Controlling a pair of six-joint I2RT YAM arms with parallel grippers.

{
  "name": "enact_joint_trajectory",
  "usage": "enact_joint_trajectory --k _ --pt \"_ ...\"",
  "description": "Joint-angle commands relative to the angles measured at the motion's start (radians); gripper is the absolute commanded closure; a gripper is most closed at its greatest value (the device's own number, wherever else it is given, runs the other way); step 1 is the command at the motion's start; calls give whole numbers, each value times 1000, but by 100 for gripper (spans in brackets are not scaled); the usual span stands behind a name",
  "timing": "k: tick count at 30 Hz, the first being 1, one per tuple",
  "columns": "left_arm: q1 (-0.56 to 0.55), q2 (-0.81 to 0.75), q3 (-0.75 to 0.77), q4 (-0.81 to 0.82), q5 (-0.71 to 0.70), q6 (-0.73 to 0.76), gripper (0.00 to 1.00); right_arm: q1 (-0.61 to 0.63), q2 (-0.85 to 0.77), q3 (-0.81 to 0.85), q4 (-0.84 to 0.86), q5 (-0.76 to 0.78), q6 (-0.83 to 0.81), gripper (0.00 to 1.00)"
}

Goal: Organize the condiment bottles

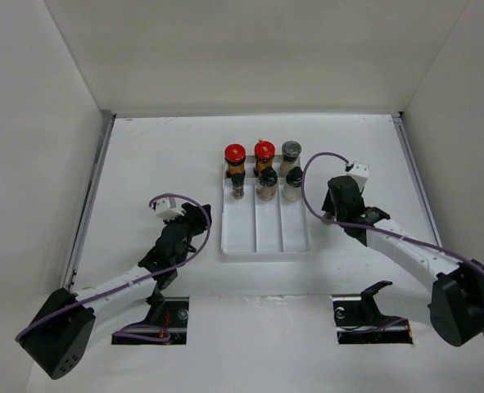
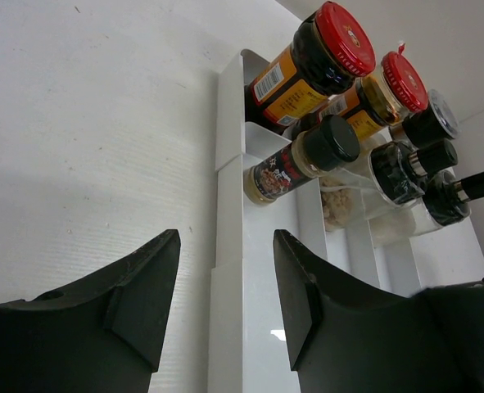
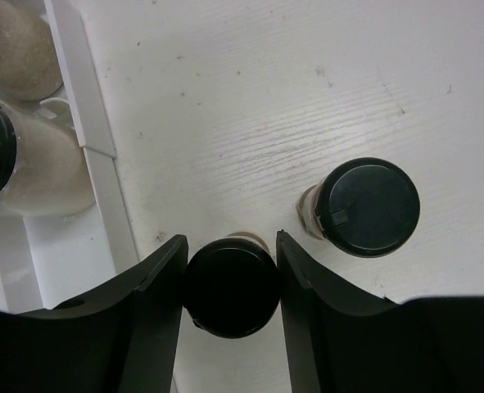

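Six condiment bottles stand at the far end of the white tray (image 1: 266, 233): two red-capped ones (image 1: 235, 153) (image 1: 264, 150), a grey-capped one (image 1: 291, 150), and three black-capped shakers (image 1: 267, 182) in front of them. In the right wrist view my right gripper (image 3: 231, 278) is shut on the cap of a black-capped shaker (image 3: 231, 288) standing on the table just right of the tray. A second shaker (image 3: 364, 206) stands loose beside it. My left gripper (image 2: 225, 278) is open and empty, raised by the tray's left wall (image 2: 229, 213), facing a red-capped bottle (image 2: 307, 70).
White walls enclose the table on three sides. The near halves of the tray's three channels (image 1: 268, 225) hold nothing. Two dark cut-outs (image 1: 164, 315) (image 1: 371, 315) sit at the table's near edge by the arm bases.
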Motion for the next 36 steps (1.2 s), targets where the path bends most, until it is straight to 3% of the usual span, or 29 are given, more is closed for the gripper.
enact_joint_trajectory --k 1,10,19,27,36 --pt "-2 -6 -2 58 2 -5 53 -4 -20 12 52 13 -15 54" --pt "-5 17 4 67 4 -5 53 148 -138 158 -51 99 -32 56" --pt "-1 11 0 67 7 -5 53 380 124 344 88 59 -31 55" --pt "9 -23 -6 56 7 -5 53 417 351 442 145 36 -64 55" --pt "6 -20 -3 55 7 -5 53 417 457 416 173 8 -41 50"
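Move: The right hand already pinches a black-capped small bottle; its place, the free floor of the tray's middle compartment, lies about 20 cm left, 3 cm ahead and some 6 cm below. There the clear bottle stands roughly 7 cm beyond; the white bottle is about 11 cm left and 9 cm ahead of the hand. The last bottle stands some 8 cm right, 3 cm ahead. From the left hand, that place is about 18 cm right, 1 cm ahead, below. Keep the right fingers shut on the bottle's cap and lift it off the table in an arc, up about 10 cm and some 20 cm to the left over the tray's right wall, then down nearly as far into the middle compartment, just short of the clear bottle. Turn the hand some 25 degrees counter-clockwise on the way and don't let go. ##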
